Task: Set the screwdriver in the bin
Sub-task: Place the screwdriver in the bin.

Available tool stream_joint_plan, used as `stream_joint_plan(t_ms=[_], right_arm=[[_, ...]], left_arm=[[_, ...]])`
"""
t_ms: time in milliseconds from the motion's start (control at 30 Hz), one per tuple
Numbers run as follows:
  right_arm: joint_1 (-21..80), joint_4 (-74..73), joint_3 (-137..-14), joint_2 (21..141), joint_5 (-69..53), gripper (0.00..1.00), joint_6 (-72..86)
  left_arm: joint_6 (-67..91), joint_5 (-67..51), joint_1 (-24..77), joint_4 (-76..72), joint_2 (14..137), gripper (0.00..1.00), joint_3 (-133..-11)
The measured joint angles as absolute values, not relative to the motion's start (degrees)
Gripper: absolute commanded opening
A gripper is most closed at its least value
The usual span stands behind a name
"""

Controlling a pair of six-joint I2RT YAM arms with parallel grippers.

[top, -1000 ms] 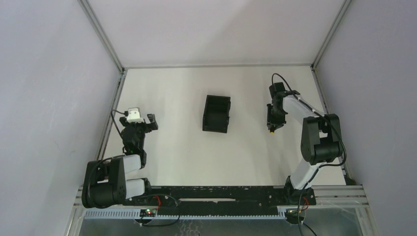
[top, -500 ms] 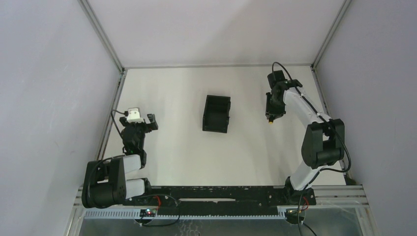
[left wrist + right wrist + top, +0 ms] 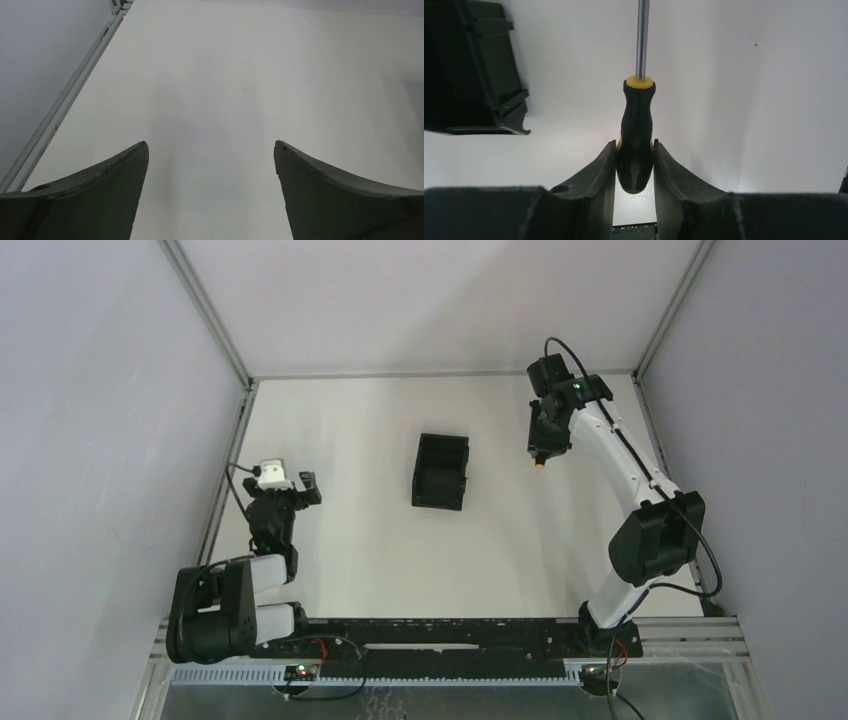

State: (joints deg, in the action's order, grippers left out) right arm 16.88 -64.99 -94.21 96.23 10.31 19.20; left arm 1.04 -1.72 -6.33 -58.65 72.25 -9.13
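Note:
My right gripper (image 3: 635, 145) is shut on the black-and-yellow handle of the screwdriver (image 3: 637, 125), whose thin shaft points away from the camera, above the table. From above, that gripper (image 3: 542, 445) hangs to the right of the bin (image 3: 440, 471), with the yellow of the screwdriver (image 3: 540, 463) showing below the fingers. The bin is a small black open-topped box in the middle of the table; its corner (image 3: 471, 70) fills the upper left of the right wrist view. Far to the left, my left gripper (image 3: 308, 488) stands open over bare table, nothing between its fingers (image 3: 110, 190).
The white table (image 3: 380, 540) is walled by grey panels with metal rails on the left (image 3: 225, 480) and right (image 3: 660, 440) edges. A black rail (image 3: 440, 635) with the arm bases runs along the near edge.
The right arm has lifted and stretched out, carrying the screwdriver toward the back of the table and slightly left, nearer the bin. The left arm has not moved.

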Motion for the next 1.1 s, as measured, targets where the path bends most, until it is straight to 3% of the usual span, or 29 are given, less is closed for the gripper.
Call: stream_joint_plan(t_ms=[1100], right_arm=[[32.86,-80.51,-124.42,108.71,13.47,0.00,33.15]], left_arm=[[1.04,-1.72,-6.33,-58.65,72.25,1.00,-9.13]])
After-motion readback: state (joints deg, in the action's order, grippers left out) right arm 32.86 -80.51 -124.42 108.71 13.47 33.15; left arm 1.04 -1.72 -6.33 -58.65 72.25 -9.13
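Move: The bin is the goal for the right gripper, which already holds the screwdriver by the rear of its handle, shaft pointing forward. The bin's middle lies about 18 cm to that gripper's left, some 3 cm farther out and roughly 14 cm lower; nothing else stands near the way. From the idle left gripper the bin is about 30 cm to the right, 3 cm ahead and 8 cm lower. Carry the held screwdriver left towards the bin with the right gripper, about 11 cm, rising some 6 cm on the way and levelling off at the end, with no real reach forward or back. Keep the fingers pinched on the handle and the wrist nearly as it is, rolling only about 5 degrees. ##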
